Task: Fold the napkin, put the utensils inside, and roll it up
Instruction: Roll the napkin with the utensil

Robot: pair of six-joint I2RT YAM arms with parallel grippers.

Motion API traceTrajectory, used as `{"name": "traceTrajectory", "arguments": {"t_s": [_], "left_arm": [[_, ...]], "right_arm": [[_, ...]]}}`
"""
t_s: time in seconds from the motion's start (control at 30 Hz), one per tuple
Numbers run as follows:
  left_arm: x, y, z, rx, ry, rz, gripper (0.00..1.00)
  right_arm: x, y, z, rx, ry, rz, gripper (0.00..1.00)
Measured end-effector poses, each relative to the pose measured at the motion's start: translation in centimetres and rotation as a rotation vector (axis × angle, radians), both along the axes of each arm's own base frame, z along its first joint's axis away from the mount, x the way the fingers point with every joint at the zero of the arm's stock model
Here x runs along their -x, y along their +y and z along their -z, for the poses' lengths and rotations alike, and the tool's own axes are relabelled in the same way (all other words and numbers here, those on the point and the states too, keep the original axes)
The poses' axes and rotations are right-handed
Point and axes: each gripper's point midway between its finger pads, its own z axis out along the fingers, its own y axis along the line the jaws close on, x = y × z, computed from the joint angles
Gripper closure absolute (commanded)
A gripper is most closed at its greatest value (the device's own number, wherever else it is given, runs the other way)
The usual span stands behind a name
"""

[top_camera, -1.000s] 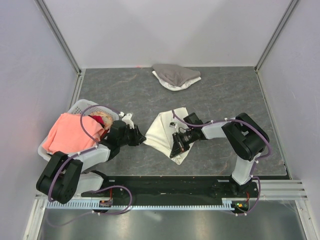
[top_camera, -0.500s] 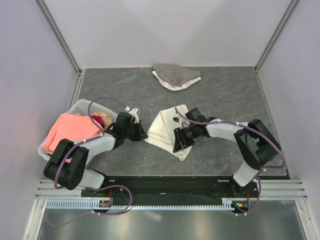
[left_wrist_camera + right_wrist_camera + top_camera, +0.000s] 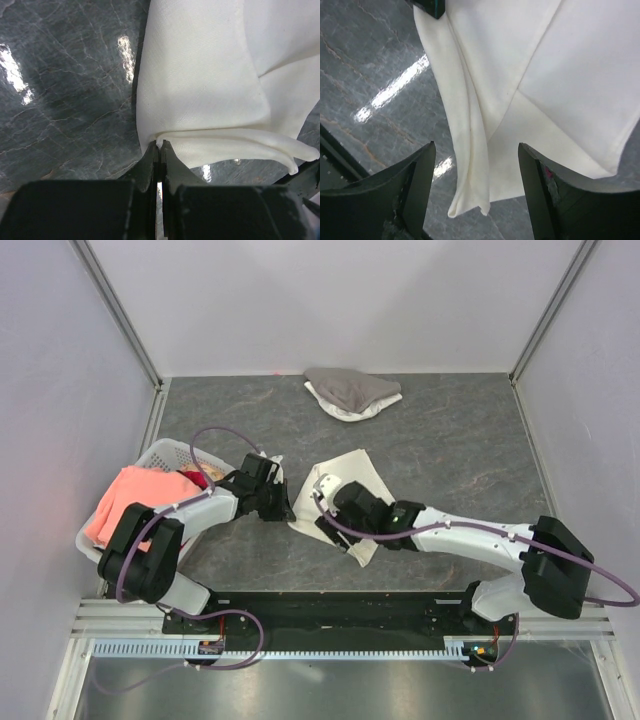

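Note:
The cream-white napkin (image 3: 350,472) lies partly folded on the dark table, near the middle. My left gripper (image 3: 287,512) is shut on the napkin's left corner; in the left wrist view its jaws (image 3: 160,146) pinch a fold of the napkin (image 3: 200,90). My right gripper (image 3: 327,519) hovers open over the near edge of the napkin (image 3: 560,75). A fold lies below its fingertips (image 3: 422,180), with the gripper (image 3: 477,162) touching nothing. The utensils are out of view.
A white basket (image 3: 160,455) at the left holds a salmon-pink cloth (image 3: 135,502) and other items. A grey-and-white cloth heap (image 3: 350,392) lies at the back of the table. Walls enclose the left, right and back.
My right gripper has opened, let go of the napkin and risen. My left gripper has shut on the napkin's left corner.

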Motion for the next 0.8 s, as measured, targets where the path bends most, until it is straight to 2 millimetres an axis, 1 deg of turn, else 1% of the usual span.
{"name": "traceTrajectory", "arguments": {"t_s": [0.07, 0.17, 0.27, 0.3, 0.33, 0.43, 0.53, 0.63, 0.8], "left_arm": [[0.2, 0.0, 0.0, -0.003, 0.016, 0.004, 0.98], [0.4, 0.0, 0.0, -0.009, 0.036, 0.005, 0.98], [0.7, 0.0, 0.0, -0.007, 0.054, 0.011, 0.98], [0.9, -0.1, 0.0, -0.006, 0.061, 0.013, 0.98], [0.9, -0.1, 0.0, -0.005, 0.064, 0.014, 0.98], [1.0, -0.1, 0.0, -0.006, 0.071, 0.016, 0.98], [1.2, 0.0, 0.1, -0.007, 0.078, 0.017, 0.98], [1.2, 0.0, 0.1, -0.008, 0.082, 0.017, 0.98], [1.3, -0.1, 0.0, -0.003, 0.085, 0.021, 0.98]], "right_arm": [[0.1, 1.2, -0.5, 0.014, -0.113, -0.024, 0.29], [0.3, 2.4, -0.2, 0.058, -0.221, -0.051, 0.32], [0.7, 3.8, 1.4, 0.106, -0.275, -0.094, 0.37], [0.8, 4.0, 2.1, 0.125, -0.282, -0.108, 0.37], [0.8, 4.2, 2.8, 0.145, -0.283, -0.120, 0.38], [0.6, 4.2, 4.1, 0.182, -0.290, -0.137, 0.39], [0.3, 4.4, 4.6, 0.193, -0.301, -0.146, 0.40], [0.1, 4.5, 4.9, 0.196, -0.301, -0.151, 0.44], [-0.3, 4.2, 6.0, 0.188, -0.245, -0.161, 0.47]]}}
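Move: Below and to the left of the open right hand, some 5 cm over, level fore-and-aft and 8 cm down, lies the middle of the napkin's rolled near edge. The left gripper, pinching that edge's left end, is about 11 cm left of the right hand and 4 cm farther out; the edge's loose right end is around 4 cm right and 4 cm nearer. From the left hand, the edge's middle is roughly 6 cm right and 4 cm back. Swinging left at first, about 4 cm along the rolled edge towards the left gripper, the right hand then sinks some 6 cm onto that edge with its fingers astride. The fingers close partway but stay clearly open, and the wrist turns about 20 degrees so they lean more forward. The left gripper keeps its pinch on the edge's left end, easing back about a centimetre. ##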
